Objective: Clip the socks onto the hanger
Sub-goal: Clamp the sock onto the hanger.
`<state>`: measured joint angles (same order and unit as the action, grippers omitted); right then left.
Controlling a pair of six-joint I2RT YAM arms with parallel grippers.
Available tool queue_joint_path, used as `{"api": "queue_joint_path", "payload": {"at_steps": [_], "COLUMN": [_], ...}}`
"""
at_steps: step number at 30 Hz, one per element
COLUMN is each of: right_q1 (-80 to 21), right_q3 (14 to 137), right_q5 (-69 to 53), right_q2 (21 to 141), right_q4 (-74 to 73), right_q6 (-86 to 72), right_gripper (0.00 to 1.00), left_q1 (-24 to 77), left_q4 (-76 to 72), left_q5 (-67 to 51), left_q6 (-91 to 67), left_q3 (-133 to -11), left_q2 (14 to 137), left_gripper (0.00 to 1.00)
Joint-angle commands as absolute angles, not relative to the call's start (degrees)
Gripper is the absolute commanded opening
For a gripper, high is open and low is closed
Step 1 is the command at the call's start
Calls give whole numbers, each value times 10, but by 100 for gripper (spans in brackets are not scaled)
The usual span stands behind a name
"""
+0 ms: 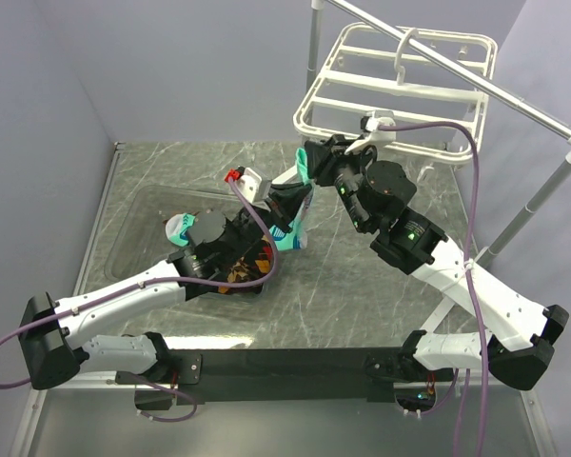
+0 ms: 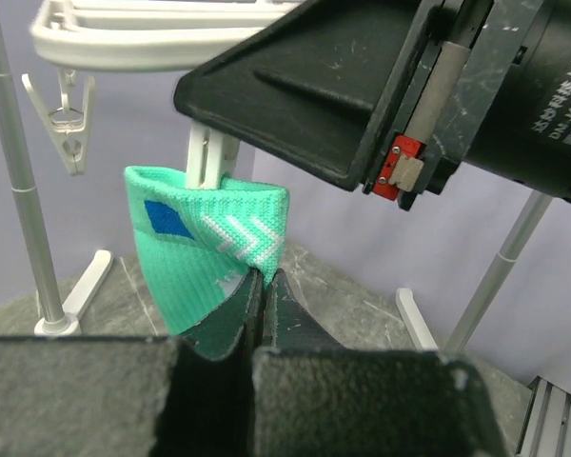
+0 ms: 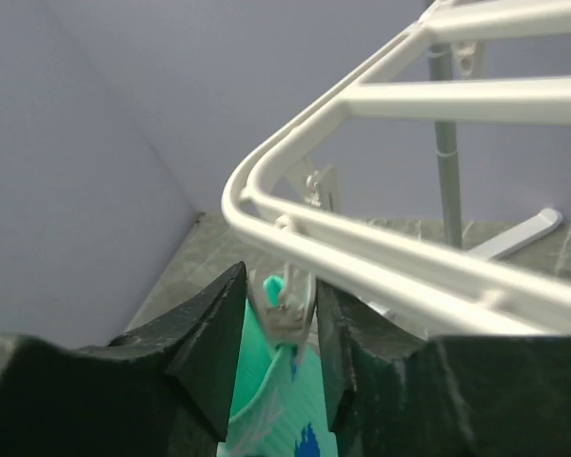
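Note:
A mint-green sock [image 2: 195,252] hangs from a clip [image 2: 207,152] on the rim of the white hanger [image 1: 325,88]. My left gripper [image 2: 263,278] is shut on the sock's lower fold, just below its white chevron marks. From the right, my right gripper [image 3: 282,324] brackets the same clip [image 3: 297,307], one finger against each handle, with the sock's cuff [image 3: 266,381] underneath. In the top view both grippers meet under the hanger's near left corner, the left gripper [image 1: 287,198] below the right gripper [image 1: 311,158]. Another mint sock [image 1: 178,227] and argyle socks [image 1: 250,274] lie by the left arm.
The hanger hangs from a silver pole stand [image 1: 457,71] whose slanted leg [image 1: 538,200] runs down the right side. A free clip [image 2: 67,119] dangles from the rim to the left. Lavender walls close in the marble table on three sides.

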<state>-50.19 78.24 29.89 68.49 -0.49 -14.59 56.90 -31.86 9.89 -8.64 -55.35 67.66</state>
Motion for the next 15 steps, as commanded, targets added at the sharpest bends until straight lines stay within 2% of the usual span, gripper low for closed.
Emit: {"api": "queue_joint_path", "payload": {"at_steps": [1,3,6,10,15], "right_q1": [-503,-503,-502,-502,-503], "right_q3": [796,801,796,781,777], "right_q5": [269,260,258,270,298], "right_q2": [677,675,664,648,642], "right_q4": [-34,-47,-52,-48,-45], "right_q6": [-156,-162,-170,-173,-161], "right_gripper": [45,60,70,75,74], "left_q1": [569,569,569,569,569], "left_q4": [-348,-348,-347,-341,-332], "left_q5": [92,95,96,85,47], "left_q6": [-79,-78,-77,-78,-76], "left_q3": [-578,-577,-577,-579,-584], "left_q2": [675,673,672,674,682], "left_gripper": [1,1,1,1,1]}}
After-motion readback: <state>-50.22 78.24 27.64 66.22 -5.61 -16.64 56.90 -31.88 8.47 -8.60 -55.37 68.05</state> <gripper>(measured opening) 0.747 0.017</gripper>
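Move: The clip is still between the right fingers, centred about 1 cm below that hand's point. The sock, its cuff at the clip's jaws, hangs some 7 cm below and 2 cm back. The rack's near left corner stands roughly 3 cm ahead, 2 cm left and 5 cm above; another clip hangs about 10 cm ahead, 1 cm left and 2 cm up. From the left hand, which pinches the cuff, the clip is about 4 cm ahead, level sideways, some 4 cm up. The clip is let go at the sock's cuff: the right fingers, squeezing its handles, spread to about three-quarters open and come free on both sides. Meanwhile the right hand dips some 1.5 cm, then climbs about 1 cm while easing back a little over 1 cm, with barely any wrist turn. The left hand stays put, keeping its shut pinch on the cuff. ##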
